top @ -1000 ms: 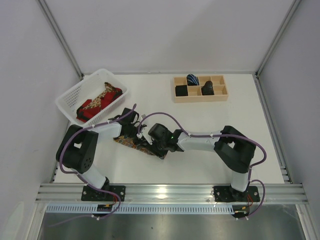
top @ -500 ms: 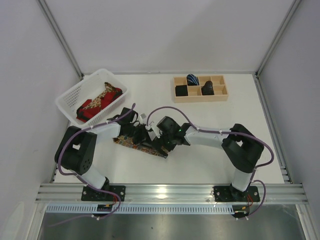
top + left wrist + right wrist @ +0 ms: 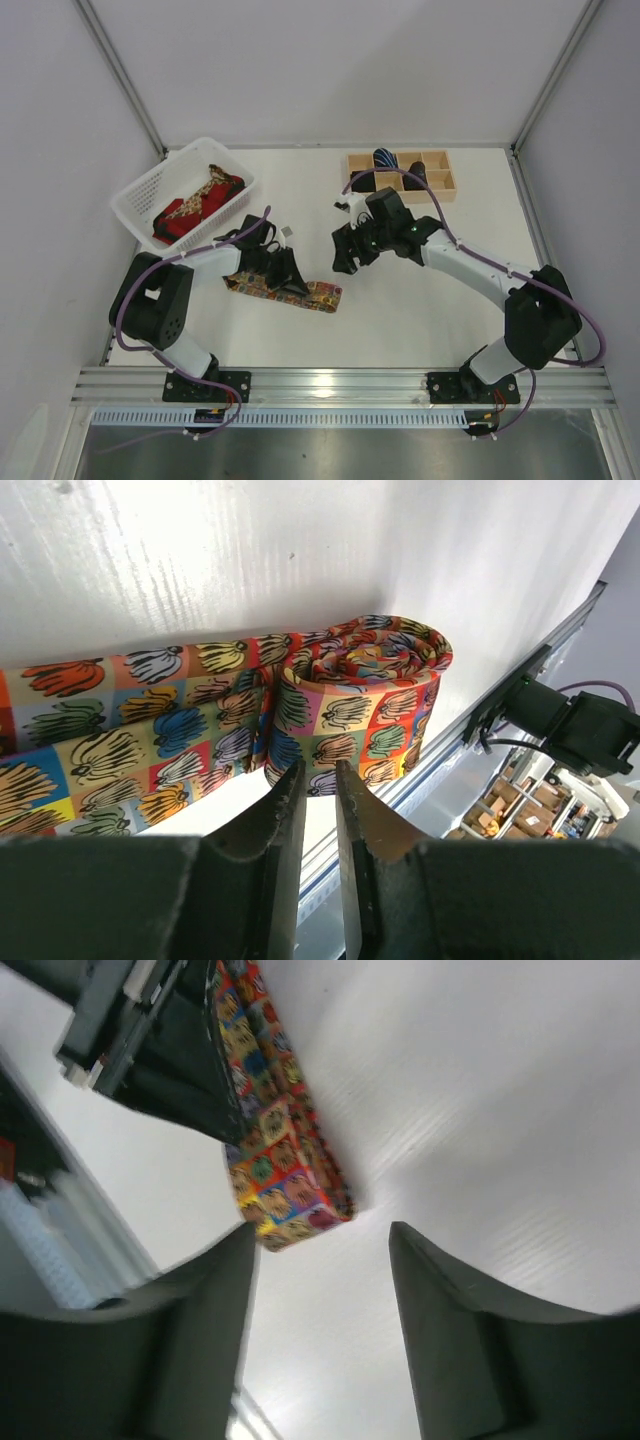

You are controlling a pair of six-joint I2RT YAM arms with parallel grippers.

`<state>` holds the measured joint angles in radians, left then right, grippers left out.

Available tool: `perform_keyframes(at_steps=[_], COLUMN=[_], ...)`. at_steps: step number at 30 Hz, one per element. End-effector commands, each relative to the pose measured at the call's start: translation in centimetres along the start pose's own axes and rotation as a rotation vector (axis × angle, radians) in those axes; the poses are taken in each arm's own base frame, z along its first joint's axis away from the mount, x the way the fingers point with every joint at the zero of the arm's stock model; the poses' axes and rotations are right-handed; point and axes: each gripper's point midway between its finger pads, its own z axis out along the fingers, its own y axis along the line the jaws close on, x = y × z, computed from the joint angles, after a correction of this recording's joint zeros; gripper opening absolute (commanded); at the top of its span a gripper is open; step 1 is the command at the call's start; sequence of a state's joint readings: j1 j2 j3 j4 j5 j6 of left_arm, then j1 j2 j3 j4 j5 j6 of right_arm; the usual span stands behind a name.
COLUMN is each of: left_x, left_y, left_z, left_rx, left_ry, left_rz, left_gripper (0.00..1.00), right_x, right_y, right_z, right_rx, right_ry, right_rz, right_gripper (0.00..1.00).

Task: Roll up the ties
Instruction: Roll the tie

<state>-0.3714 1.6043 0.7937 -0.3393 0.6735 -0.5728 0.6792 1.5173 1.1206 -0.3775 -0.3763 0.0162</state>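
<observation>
A multicoloured patterned tie lies flat on the white table, its right end rolled into a loose coil. My left gripper rests over the middle of the tie. Its jaws stand nearly together, with the tips at the lower edge of the coil. My right gripper hangs above the table just up and right of the coil, apart from it. It is open with nothing between the fingers, and the tie's end shows beyond its left finger.
A white basket at the back left holds red and gold ties. A wooden compartment tray at the back right holds a blue-striped roll and two black rolls. Purple cables loop over both arms.
The right gripper let go of the tie's coil, opened, and swung up and back to the right. The left gripper stayed on the tie.
</observation>
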Motion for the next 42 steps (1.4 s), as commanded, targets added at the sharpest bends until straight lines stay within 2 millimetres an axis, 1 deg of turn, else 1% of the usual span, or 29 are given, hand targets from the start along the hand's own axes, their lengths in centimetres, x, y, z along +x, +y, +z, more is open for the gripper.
perform_keyframes(at_steps=[1,2,3,4,5,6,7,8,9,10,12,13,15,16,17,21,26,29,32,36,40,42], left_x=[-1.0,-1.1,-1.1,-1.2,-1.1,-1.2,-1.1,-1.0,-1.0,-0.9,-0.6,-0.6,-0.4,-0.4,-0.3,-0.4,-0.5,-0.5,-0.5,-0.5,-0.5,-0.5], left_y=[-1.8,-1.9,-1.9,-2.0,-2.1,-2.2,-2.2,-2.1,-2.2,-2.1,-1.8,-1.8,-1.7,-1.9,-1.9,-2.2,-2.1,-2.2,-2.2,-2.1,-2.1,-2.1], left_z=[-0.8,-0.8,-0.8,-0.9,-0.8,-0.9,-0.9,-1.0,-1.1,-1.1,-1.2,-1.2,-1.2,-1.3,-1.3,-1.5,-1.3,-1.3,-1.3,-1.2,-1.2,-1.2], left_rx=[0.070,0.072,0.072,0.076,0.079,0.079,0.079,0.078,0.076,0.073,0.067,0.068,0.070,0.076,0.078,0.086,0.087,0.091,0.090,0.087,0.088,0.087], left_ry=[-0.034,-0.034,-0.034,-0.035,-0.032,-0.034,-0.033,-0.032,-0.038,-0.039,-0.037,-0.039,-0.036,-0.042,-0.045,-0.051,-0.050,-0.051,-0.046,-0.045,-0.046,-0.045], left_rz=[0.042,0.041,0.040,0.041,0.043,0.046,0.043,0.044,0.046,0.048,0.044,0.045,0.038,0.037,0.035,0.037,0.036,0.036,0.033,0.033,0.034,0.034], left_gripper=[0.23,0.23,0.23,0.23,0.23,0.23,0.22,0.22,0.22,0.22,0.22,0.22,0.22,0.22,0.22,0.22,0.22,0.22,0.22,0.22,0.22,0.22], right_x=[-0.3,-0.2,0.3,0.5,0.8,0.6,1.5,1.7,0.9,1.9,1.7,2.3,2.6,2.3,3.0,3.3,4.0,4.2,4.4,5.1,5.4,5.4], right_y=[-0.6,-0.7,-1.6,-1.5,-2.1,-2.5,-3.2,-3.4,-3.3,-3.2,-3.2,-3.1,-3.4,-3.1,-3.3,-2.6,-2.5,-2.7,-2.3,-1.6,-0.7,0.0], right_z=[-0.4,-0.3,0.4,0.6,1.0,1.4,2.4,2.8,2.9,4.0,4.7,5.5,6.1,6.2,6.8,7.0,7.2,7.7,8.0,8.4,8.7,8.7], right_rx=[-0.070,-0.084,-0.088,-0.119,-0.121,-0.130,-0.154,-0.166,-0.193,-0.251,-0.306,-0.351,-0.381,-0.411,-0.412,-0.488,-0.494,-0.483,-0.491,-0.505,-0.524,-0.544], right_ry=[0.018,0.027,0.047,0.062,0.080,0.090,0.136,0.158,0.164,0.212,0.225,0.251,0.267,0.270,0.289,0.300,0.318,0.325,0.334,0.364,0.380,0.391], right_rz=[0.188,0.258,0.322,0.381,0.425,0.448,0.496,0.499,0.493,0.512,0.509,0.532,0.549,0.554,0.568,0.594,0.591,0.591,0.582,0.574,0.563,0.557], right_gripper=[0.54,0.42,0.37,0.26,0.22,0.20,0.17,0.15,0.13,0.11,0.03,0.00,0.00,0.00,0.00,0.00,0.00,0.00,0.00,0.00,0.00,0.00])
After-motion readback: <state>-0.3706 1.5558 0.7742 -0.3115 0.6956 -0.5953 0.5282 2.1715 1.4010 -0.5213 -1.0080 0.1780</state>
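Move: The rolled end of the tie lies about 12 cm below the right hand, 4 cm back and 5 cm to its left, with its coil's open side facing forward. The tie's unrolled tail is centred some 18 cm left of the right hand, about 1 cm back and 14 cm below. From the left hand, the rolled end is about 4 cm to the right, 1 cm back and 2 cm lower. The right hand sinks about 10 cm while swinging first forward and right, then back and left, ending some 3 cm farther left, and shuts its fingers empty on the way down as the wrist tips nearly 50 degrees so that they point down, left and somewhat back at the forward side of the tie roll. The closed tips come up to the coil's open end and seem to start entering its folds, while the left hand, hardly opened, stays on the roll's left side and rises only about a centimetre. ##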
